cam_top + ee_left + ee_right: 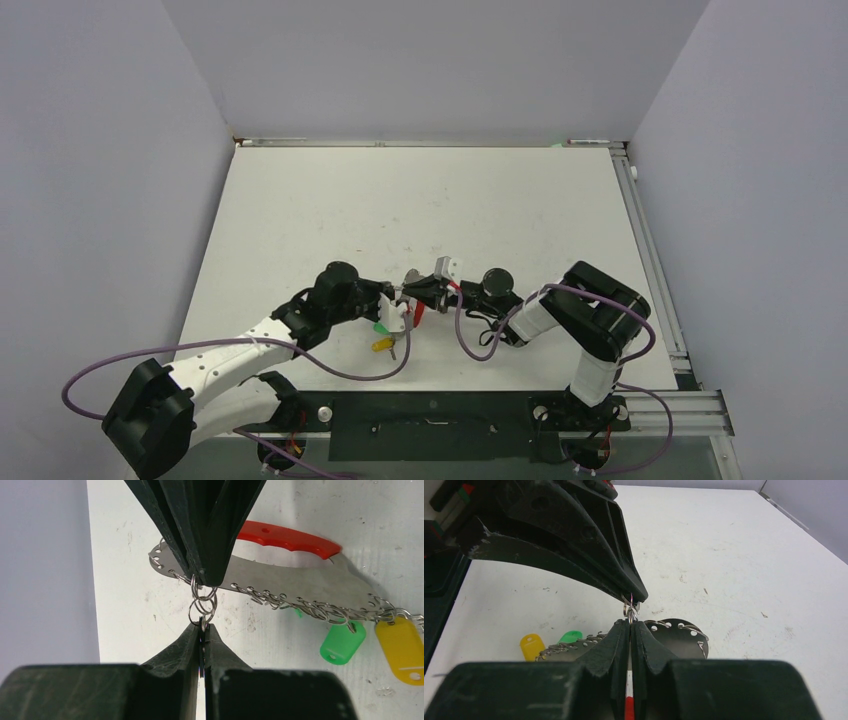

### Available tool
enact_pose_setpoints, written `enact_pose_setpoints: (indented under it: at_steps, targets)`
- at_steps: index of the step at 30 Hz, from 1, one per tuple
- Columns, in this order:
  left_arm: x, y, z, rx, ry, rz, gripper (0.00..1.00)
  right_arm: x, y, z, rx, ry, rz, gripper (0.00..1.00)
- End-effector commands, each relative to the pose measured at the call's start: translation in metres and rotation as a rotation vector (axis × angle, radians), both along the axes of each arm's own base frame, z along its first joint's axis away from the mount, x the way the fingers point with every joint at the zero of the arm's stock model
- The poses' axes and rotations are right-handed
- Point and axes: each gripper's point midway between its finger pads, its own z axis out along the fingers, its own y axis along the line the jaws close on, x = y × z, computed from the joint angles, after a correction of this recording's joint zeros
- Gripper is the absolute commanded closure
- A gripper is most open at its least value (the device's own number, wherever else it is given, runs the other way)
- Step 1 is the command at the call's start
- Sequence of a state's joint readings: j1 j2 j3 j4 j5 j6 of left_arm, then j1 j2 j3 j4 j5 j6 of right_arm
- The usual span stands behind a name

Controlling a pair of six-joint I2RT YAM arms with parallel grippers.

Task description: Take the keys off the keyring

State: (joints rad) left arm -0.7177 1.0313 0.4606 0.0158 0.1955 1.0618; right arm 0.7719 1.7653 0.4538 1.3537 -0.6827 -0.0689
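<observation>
The keyring [290,580] is a grey holed plate with a red grip [290,537], lying on the white table [420,200]. My right gripper [202,580] is shut on a small split ring; in its own view the plate [679,637] lies flat beyond the fingers [630,622]. My left gripper [202,626] is shut on a thin key seen edge-on [201,645]. Small split rings [202,605] link that key to my right gripper. Green [342,642] and yellow [400,647] key tags lie further along the plate. The two grippers meet tip to tip [410,290].
Purple cables [470,340] loop beside both arms. An aluminium rail [655,260] runs along the table's right edge, and grey walls close the left, back and right sides.
</observation>
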Motion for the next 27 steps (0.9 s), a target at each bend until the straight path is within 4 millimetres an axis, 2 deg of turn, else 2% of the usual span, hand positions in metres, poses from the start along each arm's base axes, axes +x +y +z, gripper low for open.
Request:
enact_pose_setpoints:
  at_steps: [1, 8, 14, 17, 27]
  targets:
    - [0.001, -0.001, 0.008, -0.018, 0.052, 0.024, 1.0, -0.002, -0.001, 0.041, 0.148, -0.079, 0.007, 0.95]
    - [0.002, -0.009, 0.026, -0.075, 0.113, 0.054, 1.0, -0.001, -0.004, 0.034, 0.153, -0.117, -0.014, 0.95]
    - [0.001, -0.01, 0.031, -0.072, 0.123, 0.048, 1.0, -0.001, -0.009, 0.023, 0.109, -0.185, -0.025, 0.94]
    - [0.001, -0.01, 0.031, -0.062, 0.112, 0.038, 1.0, -0.002, -0.008, 0.021, 0.088, -0.208, -0.015, 0.83]
    - [0.004, -0.011, 0.037, -0.039, 0.09, 0.023, 1.0, -0.006, -0.006, 0.03, 0.049, -0.245, 0.019, 0.7]
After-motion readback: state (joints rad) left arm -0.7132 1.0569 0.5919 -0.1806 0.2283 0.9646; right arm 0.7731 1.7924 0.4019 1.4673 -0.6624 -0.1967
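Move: Both hands are already shut on the same small linked rings, which sit about 1 cm to the left hand's right and 1 cm to the right hand's left, level with each. From the left hand, the keyring's holed metal plate lies about 3 cm back, 1 cm right and 4 cm down. The green tag is roughly 6 cm back and 3 left, the yellow tag 9 back and 3 left, both some 5 cm down. From the right hand, the red handle lies some 4 cm back, 3 right and 5 down. The right fingers let go of the small rings, first staying shut through a brief bob up and down, then opening by about a quarter of their range as the hand eases some 1 cm to its right, off the rings, and rolls about 10 degrees. The left hand keeps its pinch, rising about 1 cm and drawing slightly back while its fingers tip a little more steeply down. ##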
